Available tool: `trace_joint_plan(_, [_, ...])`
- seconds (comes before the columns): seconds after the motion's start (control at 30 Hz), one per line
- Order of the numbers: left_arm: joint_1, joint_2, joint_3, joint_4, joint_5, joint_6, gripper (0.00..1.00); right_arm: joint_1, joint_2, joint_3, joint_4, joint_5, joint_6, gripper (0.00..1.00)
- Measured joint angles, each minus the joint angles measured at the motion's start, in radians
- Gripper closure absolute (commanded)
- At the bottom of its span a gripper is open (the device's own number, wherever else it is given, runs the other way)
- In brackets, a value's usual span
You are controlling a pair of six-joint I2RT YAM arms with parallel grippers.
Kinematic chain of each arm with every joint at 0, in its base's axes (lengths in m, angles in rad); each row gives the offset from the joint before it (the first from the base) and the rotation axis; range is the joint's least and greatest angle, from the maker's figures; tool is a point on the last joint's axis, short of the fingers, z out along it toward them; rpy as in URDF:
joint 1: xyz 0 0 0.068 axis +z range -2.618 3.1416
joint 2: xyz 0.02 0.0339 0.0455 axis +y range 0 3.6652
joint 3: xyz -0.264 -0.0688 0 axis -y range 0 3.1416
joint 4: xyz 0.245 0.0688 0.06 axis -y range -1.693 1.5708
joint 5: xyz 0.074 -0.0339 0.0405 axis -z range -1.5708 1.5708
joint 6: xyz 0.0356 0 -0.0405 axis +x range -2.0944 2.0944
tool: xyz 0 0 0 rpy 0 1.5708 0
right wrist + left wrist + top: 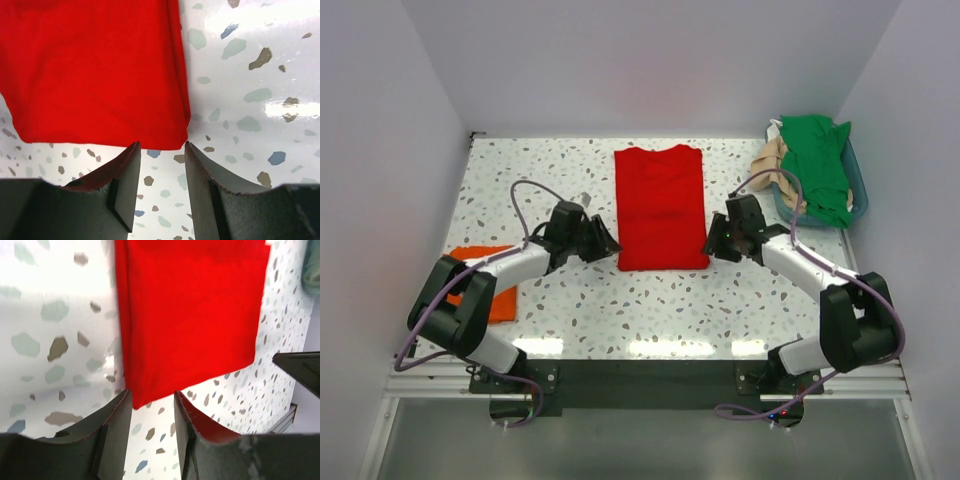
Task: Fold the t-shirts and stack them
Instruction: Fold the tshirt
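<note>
A bright red t-shirt (pixel 660 205) lies flat in the middle of the table, folded into a long upright rectangle. My left gripper (pixel 611 245) sits at its near left corner. In the left wrist view that gripper (pixel 152 396) is open with the red t-shirt's (pixel 190 315) corner showing between its fingertips. My right gripper (pixel 712 243) is at the near right corner; in its own view it (pixel 161 146) also stands open and holds nothing, with the red cloth's (pixel 95 70) edge right ahead. An orange t-shirt (pixel 498 296) lies at the left, partly under the left arm.
A teal basket (pixel 858 186) at the back right holds a green t-shirt (pixel 817 160) and a tan one (pixel 773 160), both spilling over its rim. White walls close in the speckled table (pixel 620 310) on three sides.
</note>
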Motion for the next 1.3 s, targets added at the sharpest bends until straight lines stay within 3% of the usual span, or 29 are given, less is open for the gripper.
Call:
trace_joint_plan(0.23, [-0.001, 0.006, -0.127, 0.053, 0.068, -0.035, 0.53, 0.000, 0.037, -0.016, 0.019, -0.053, 0.023, 0.58])
trace_joint_plan(0.57, [-0.001, 0.046, -0.143, 0.140, 0.111, -0.051, 0.53, -0.010, 0.103, -0.041, 0.059, -0.074, 0.035, 0.60])
trace_joint_plan(0.93, [-0.025, 0.099, -0.136, 0.188, 0.094, -0.074, 0.63, -0.024, 0.143, -0.049, 0.099, -0.076, 0.038, 0.62])
trace_joint_plan(1.07, [-0.037, 0.117, -0.125, 0.195, 0.077, -0.077, 0.71, -0.025, 0.158, -0.049, 0.135, -0.082, 0.042, 0.68])
trace_joint_plan(1.3, [-0.046, 0.119, -0.116, 0.164, 0.032, -0.086, 0.98, -0.026, 0.172, -0.049, 0.159, -0.100, 0.042, 0.86])
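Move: Below and behind the left fingers lies the folded red t-shirt's near left corner, about 3 cm back, 1 cm to the right and 6 cm down. Its near right corner is about 6 cm below the right hand and 1 cm left, neither ahead nor back. The orange t-shirt's middle lies some 28 cm left and 7 cm back of the left hand; the bin with the green t-shirt stands roughly 23 cm ahead and 24 cm right of the right hand. Sinking onto the red t-shirt's two near corners, both hands come down about 5 cm from half-open. The left drops fast while drawing back some 4 cm, then creeps lower and slightly right; the right goes almost straight down. Both tip slightly steeper, and near the end both sets of fingers close, pinching the cloth at their corners. ##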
